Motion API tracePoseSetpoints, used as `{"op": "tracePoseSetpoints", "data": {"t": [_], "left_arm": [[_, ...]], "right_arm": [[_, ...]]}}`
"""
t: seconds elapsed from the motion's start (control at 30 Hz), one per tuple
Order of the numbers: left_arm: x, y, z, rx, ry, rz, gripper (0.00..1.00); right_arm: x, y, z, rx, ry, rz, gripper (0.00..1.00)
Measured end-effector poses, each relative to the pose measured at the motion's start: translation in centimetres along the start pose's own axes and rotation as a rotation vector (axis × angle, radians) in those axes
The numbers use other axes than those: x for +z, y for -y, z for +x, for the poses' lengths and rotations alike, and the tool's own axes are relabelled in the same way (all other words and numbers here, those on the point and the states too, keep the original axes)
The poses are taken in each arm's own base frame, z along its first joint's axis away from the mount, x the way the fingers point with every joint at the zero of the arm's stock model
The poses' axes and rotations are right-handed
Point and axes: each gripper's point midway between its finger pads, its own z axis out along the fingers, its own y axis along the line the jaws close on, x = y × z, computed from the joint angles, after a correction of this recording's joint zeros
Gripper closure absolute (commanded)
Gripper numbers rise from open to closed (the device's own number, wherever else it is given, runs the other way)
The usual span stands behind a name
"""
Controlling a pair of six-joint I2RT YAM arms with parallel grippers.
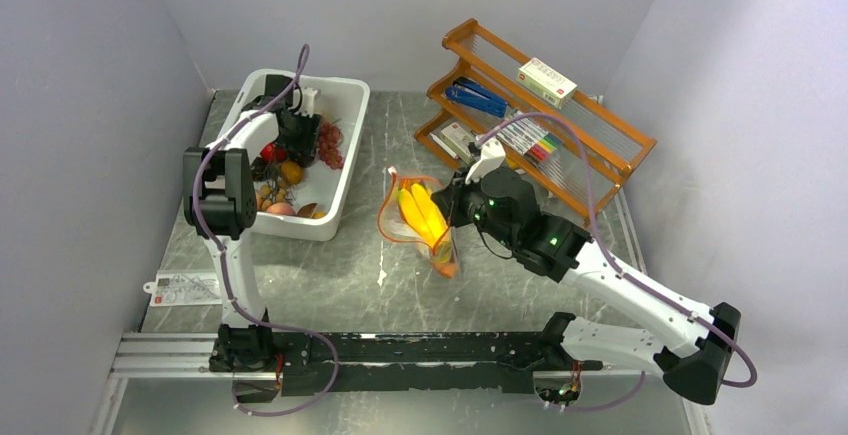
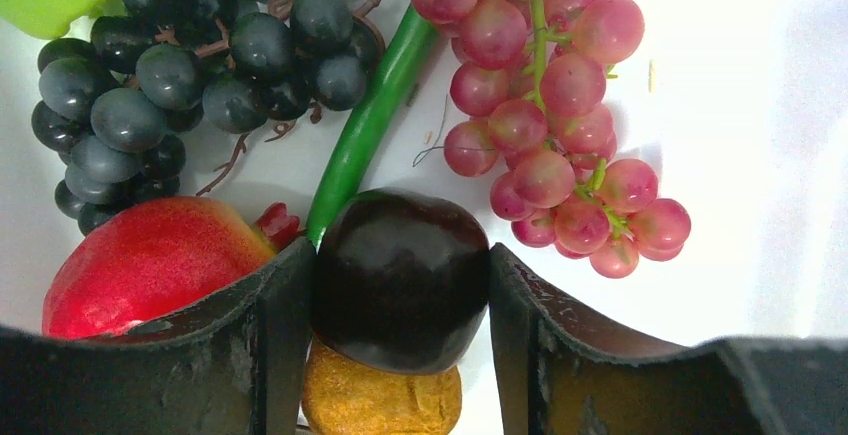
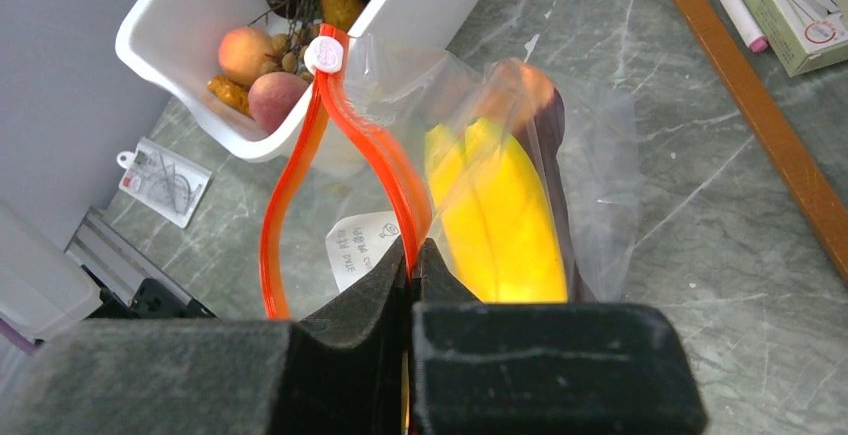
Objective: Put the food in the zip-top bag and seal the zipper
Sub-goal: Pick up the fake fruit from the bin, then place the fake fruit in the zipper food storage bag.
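Note:
In the left wrist view my left gripper is down in the white bin, and its two fingers press the sides of a dark round fruit. Dark grapes, pink grapes, a red fruit and an orange-brown piece lie around it. My right gripper is shut on the orange-red zipper and holds the zip-top bag with its mouth gaping. The white slider sits at the far end. A yellow banana bunch and a dark slab are inside the bag.
The white bin of toy food stands at the back left, and the left arm reaches into it. A wooden rack with pens and a box stands at the back right. A small card lies near the front left. Grey walls close both sides.

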Motion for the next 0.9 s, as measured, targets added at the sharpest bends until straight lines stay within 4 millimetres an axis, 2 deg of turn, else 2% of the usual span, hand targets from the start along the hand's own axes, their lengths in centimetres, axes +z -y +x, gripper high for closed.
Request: {"op": "tracePoseSetpoints", "data": {"t": [0.17, 0.33, 0.47, 0.6, 0.7, 0.8, 0.9], "left_arm": [[-0.9, 0.2, -0.2, -0.013, -0.004, -0.025, 0.54], [-3.4, 0.3, -1.2, -0.048, 0.02, -0.039, 0.57], [-7.0, 0.5, -3.2, -0.083, 0.092, -0.044, 0.58], [-11.5, 1.2, -5.4, -0.11, 0.201, -0.025, 0.59], [-14.7, 2.3, -5.8, -0.129, 0.261, 0.013, 0.59], [-16.9, 3.3, -5.7, -0.14, 0.3, 0.056, 0.58], [-18.6, 5.0, -4.7, -0.152, 0.322, 0.124, 0.59]], "right_arm": [[-0.3, 0.0, -0.2, 0.003, 0.007, -0.004, 1.0], [-0.2, 0.2, 0.1, 0.0, 0.0, 0.003, 1.0], [0.0, 0.3, 0.3, -0.001, -0.004, 0.01, 1.0], [0.3, 0.4, 0.5, 0.0, -0.011, 0.019, 1.0], [0.6, 0.5, 0.8, 0.009, -0.02, 0.027, 1.0], [0.8, 0.5, 1.1, 0.015, -0.027, 0.031, 1.0], [0.9, 0.6, 1.4, 0.026, -0.031, 0.033, 1.0]]}}
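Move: The left hand already grips the dark fruit low in the bin. The open bag, with bananas in it, is about 24 cm back, 29 cm to its right and 14 cm up; from the right hand holding it, the bag's middle is 2 cm ahead, 3 cm left and 8 cm below. About level in height with the left hand, the red grapes lie 6 cm right and 5 cm ahead, the yellow fruit 2 cm left and 5 cm back, the red fruit 9 cm left, straight across. Keeping the dark fruit pinched between its pads, the left hand carries it up out of the bin by about 18 cm, slowly at first, then fast, and draws back some 7 cm and a little right towards the bag. The wrist tips the fingers forward and rightward, about 20 degrees in all. The right hand keeps its grip on the bag, sinking slightly. ##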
